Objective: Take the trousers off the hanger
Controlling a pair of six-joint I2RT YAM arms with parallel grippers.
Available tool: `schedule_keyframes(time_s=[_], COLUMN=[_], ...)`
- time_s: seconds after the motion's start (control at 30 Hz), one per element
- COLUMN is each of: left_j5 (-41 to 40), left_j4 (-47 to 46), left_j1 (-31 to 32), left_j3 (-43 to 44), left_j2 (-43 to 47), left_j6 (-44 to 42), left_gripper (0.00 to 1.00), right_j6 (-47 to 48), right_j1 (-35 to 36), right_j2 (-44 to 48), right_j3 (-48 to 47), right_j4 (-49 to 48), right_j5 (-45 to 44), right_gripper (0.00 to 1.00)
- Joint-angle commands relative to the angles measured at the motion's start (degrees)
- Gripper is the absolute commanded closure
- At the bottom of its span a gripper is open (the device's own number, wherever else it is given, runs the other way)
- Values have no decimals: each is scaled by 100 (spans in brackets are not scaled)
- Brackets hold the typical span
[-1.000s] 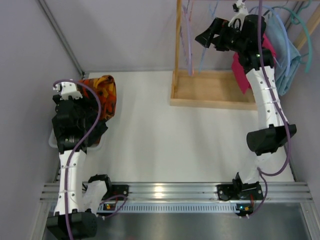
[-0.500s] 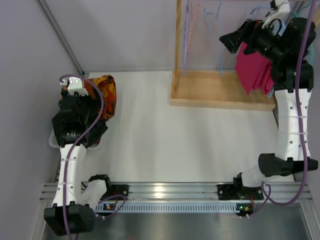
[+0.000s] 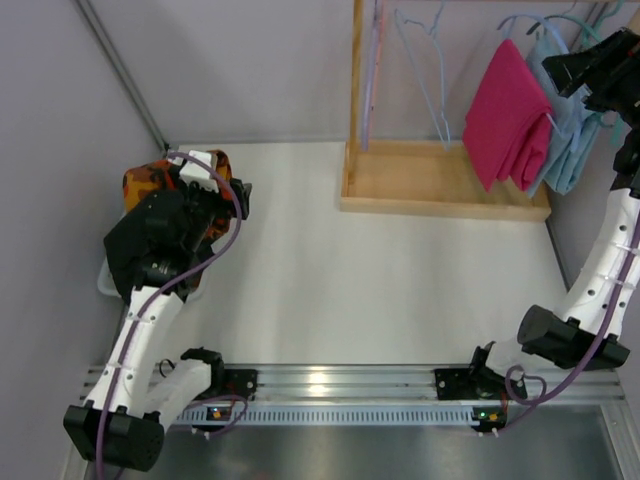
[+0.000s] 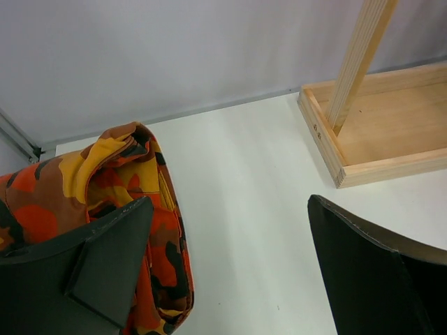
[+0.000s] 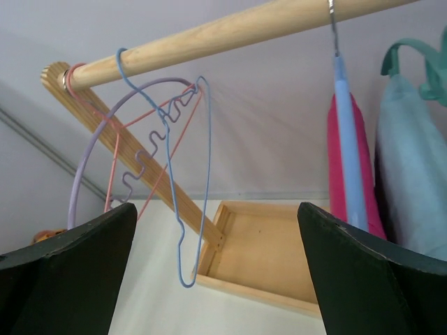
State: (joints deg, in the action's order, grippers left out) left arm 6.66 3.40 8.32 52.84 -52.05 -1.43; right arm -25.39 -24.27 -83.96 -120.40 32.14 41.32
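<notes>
Pink trousers [image 3: 508, 115] hang folded over a blue hanger [image 5: 347, 139] on the wooden rail [image 5: 230, 31], and they show as a pink strip [image 5: 336, 174] in the right wrist view. My right gripper [image 3: 572, 68] is open and empty at the far right, level with the rail. It stands to the right of the pink trousers and apart from them [image 5: 216, 209]. At the left, my left gripper [image 3: 238, 192] is also open and empty. It hovers at the right edge of an orange camouflage garment [image 4: 105, 188], with bare table between its fingers [image 4: 230, 202].
A light-blue garment [image 3: 565, 150] hangs on a teal hanger [image 5: 408, 56] right of the pink one. Empty wire hangers [image 5: 188, 174] hang at the rail's left end. The rack's wooden base tray [image 3: 440, 180] sits at the back right, with a slanted post [image 4: 360, 63].
My right arm swung from in front of the rack to the far right, uncovering the pink trousers. My left arm turned rightward, off the camouflage garment toward open table.
</notes>
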Motion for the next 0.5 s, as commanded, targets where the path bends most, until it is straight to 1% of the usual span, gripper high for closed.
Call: schedule_keyframes(time_s=[0.0,0.23,0.33,0.47], left_j5=[99,170,91,-112], left_j4=[-454,-454,-463,-524], left_j1=[135,495,644,654], left_j3=[305,429,508,613], left_j2=[-68,-200,-253,-314], left_j6=[-261,-480,-647,-665], left_gripper=[2,2,2,2], right_j6=[-238,-107,25,244], right_j1=[-279,-333,-324,-306], right_j2=[188,-391,-620,-674], right_j3=[-54,-343,-423,-239], right_j4=[-411,99,433,399], right_j5=[131,-185,-466,-774], right_gripper=[1,1,4,5])
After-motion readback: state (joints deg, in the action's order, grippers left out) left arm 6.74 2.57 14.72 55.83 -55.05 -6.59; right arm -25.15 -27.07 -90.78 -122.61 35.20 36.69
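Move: Just ahead of the open, empty right hand hangs the near side of the blue hanger carrying the pink trousers, about 7 cm forward and 6 cm to the right, a little below the hand. The pink trousers' middle is some 14 cm ahead, 4 cm right and 5 cm lower; the light-blue trousers are 14 cm ahead and 11 cm right. The emptied thin hanger is about 15 cm ahead, 16 cm left. From the left hand the pink trousers lie roughly 50 cm right, 17 cm ahead, 15 cm up. Sliding right about 5 cm, the right hand also reaches forward and sinks some 4 cm each, bringing its open fingers around the near side of the blue hanger, while the wrist tips down and turns slightly clockwise. The forward, downward part comes late. The left hand, open and empty, drifts about 4 cm right, away from the basket. ##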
